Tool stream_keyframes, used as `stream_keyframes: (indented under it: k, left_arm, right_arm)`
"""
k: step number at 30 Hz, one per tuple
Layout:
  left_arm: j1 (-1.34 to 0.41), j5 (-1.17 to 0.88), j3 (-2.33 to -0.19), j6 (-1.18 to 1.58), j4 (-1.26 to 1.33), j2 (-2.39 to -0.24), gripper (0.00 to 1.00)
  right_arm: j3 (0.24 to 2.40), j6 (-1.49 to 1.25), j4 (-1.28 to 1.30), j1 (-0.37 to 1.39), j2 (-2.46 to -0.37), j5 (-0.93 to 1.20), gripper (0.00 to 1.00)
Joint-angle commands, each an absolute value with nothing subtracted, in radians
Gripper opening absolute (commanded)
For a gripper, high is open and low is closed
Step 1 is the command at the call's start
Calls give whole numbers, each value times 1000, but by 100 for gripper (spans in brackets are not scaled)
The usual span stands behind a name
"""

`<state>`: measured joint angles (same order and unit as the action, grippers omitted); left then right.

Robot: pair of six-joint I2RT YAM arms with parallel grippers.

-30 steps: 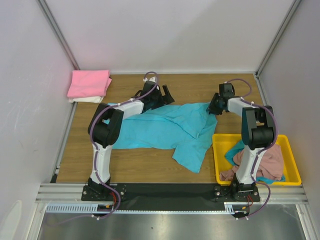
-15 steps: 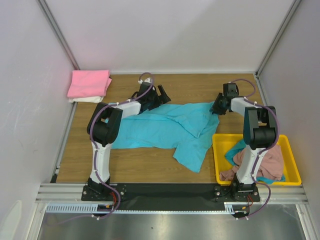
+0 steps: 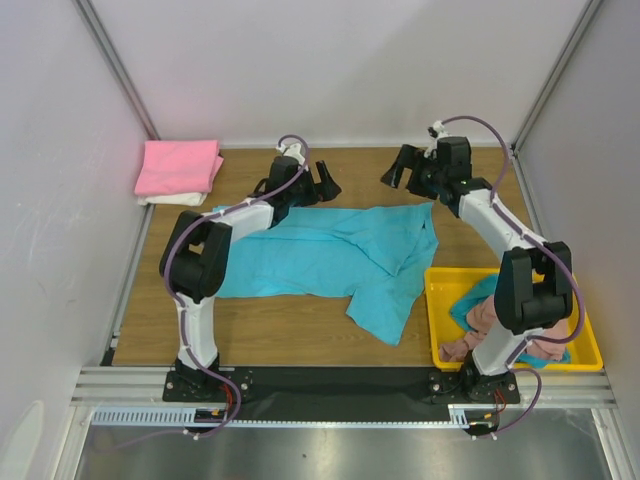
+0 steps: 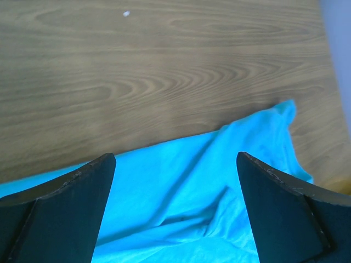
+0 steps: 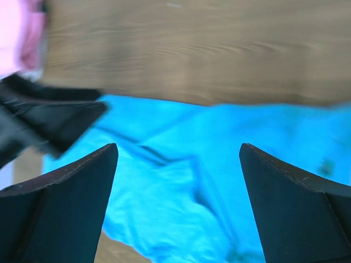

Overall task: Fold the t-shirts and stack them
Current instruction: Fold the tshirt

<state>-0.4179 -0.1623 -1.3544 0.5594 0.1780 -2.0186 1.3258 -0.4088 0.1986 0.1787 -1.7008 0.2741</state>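
Note:
A turquoise blue t-shirt [image 3: 330, 255] lies spread and wrinkled across the middle of the wooden table, one part trailing toward the near edge. My left gripper [image 3: 325, 184] hovers open over its far edge, nothing between the fingers; its wrist view shows the same cloth [image 4: 181, 208] below the left gripper [image 4: 175, 156]. My right gripper [image 3: 396, 170] hangs open above the far right of the shirt, holding nothing; the blue cloth [image 5: 181, 203] lies under the right gripper [image 5: 178, 147]. A folded bright pink shirt [image 3: 180, 165] rests on a cream white one [image 3: 168, 199] at the far left corner.
A yellow tray [image 3: 587, 345] at the near right holds a crumpled dusty pink shirt [image 3: 535, 325] and a teal one [image 3: 470, 300]. White walls close in the table on three sides. The left arm's fingers [image 5: 49, 120] show in the right wrist view.
The right gripper has opened, let go of the shirt's far right corner and lifted back toward the wall. The left gripper has shifted slightly farther back, still open.

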Motion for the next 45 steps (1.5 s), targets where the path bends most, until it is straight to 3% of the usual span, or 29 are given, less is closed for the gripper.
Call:
stream_keyframes:
  k: [1, 8, 19, 36, 45]
  left_arm:
    - [-408, -268, -1325, 563, 296, -1974, 98]
    - [-407, -348, -1264, 764, 433, -2013, 99]
    - [-393, -386, -1213, 972, 610, -2098, 99]
    - [-376, -419, -1120, 1158, 830, -2192, 98]
    - [-371, -388, -1111, 1152, 805, -2209, 98]
  right_arm:
    - [1287, -452, 83, 221, -1727, 386, 100]
    - [1146, -649, -150, 239, -1795, 462, 100]
    - [1054, -663, -324, 278, -1864, 514, 100]
    - [1011, -643, -345, 285, -1913, 541, 100]
    - [989, -646, -341, 295, -1904, 568, 96]
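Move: From the right gripper, the shirt's raised fold lies about 6 cm back, 9 cm left and 15 cm below; the shirt's far right corner is some 3 cm ahead and 4 cm right. For the left gripper, the cloth just inside the far edge is about 3 cm back, 3 cm right and 7 cm down. The far edge itself is 1 cm back, straight below; the same raised fold is 9 cm back and 8 cm right. Bring the right gripper down about 12 cm while sweeping it 9 cm left and some 5 cm back to the raised fold, its right side dipping, so the wide-open fingers come down around the fold. Meanwhile roll the left gripper some 30 degrees, left side down, ease it slightly right and back, then lower it 4 cm towards the cloth by the far edge, fingers still open. ##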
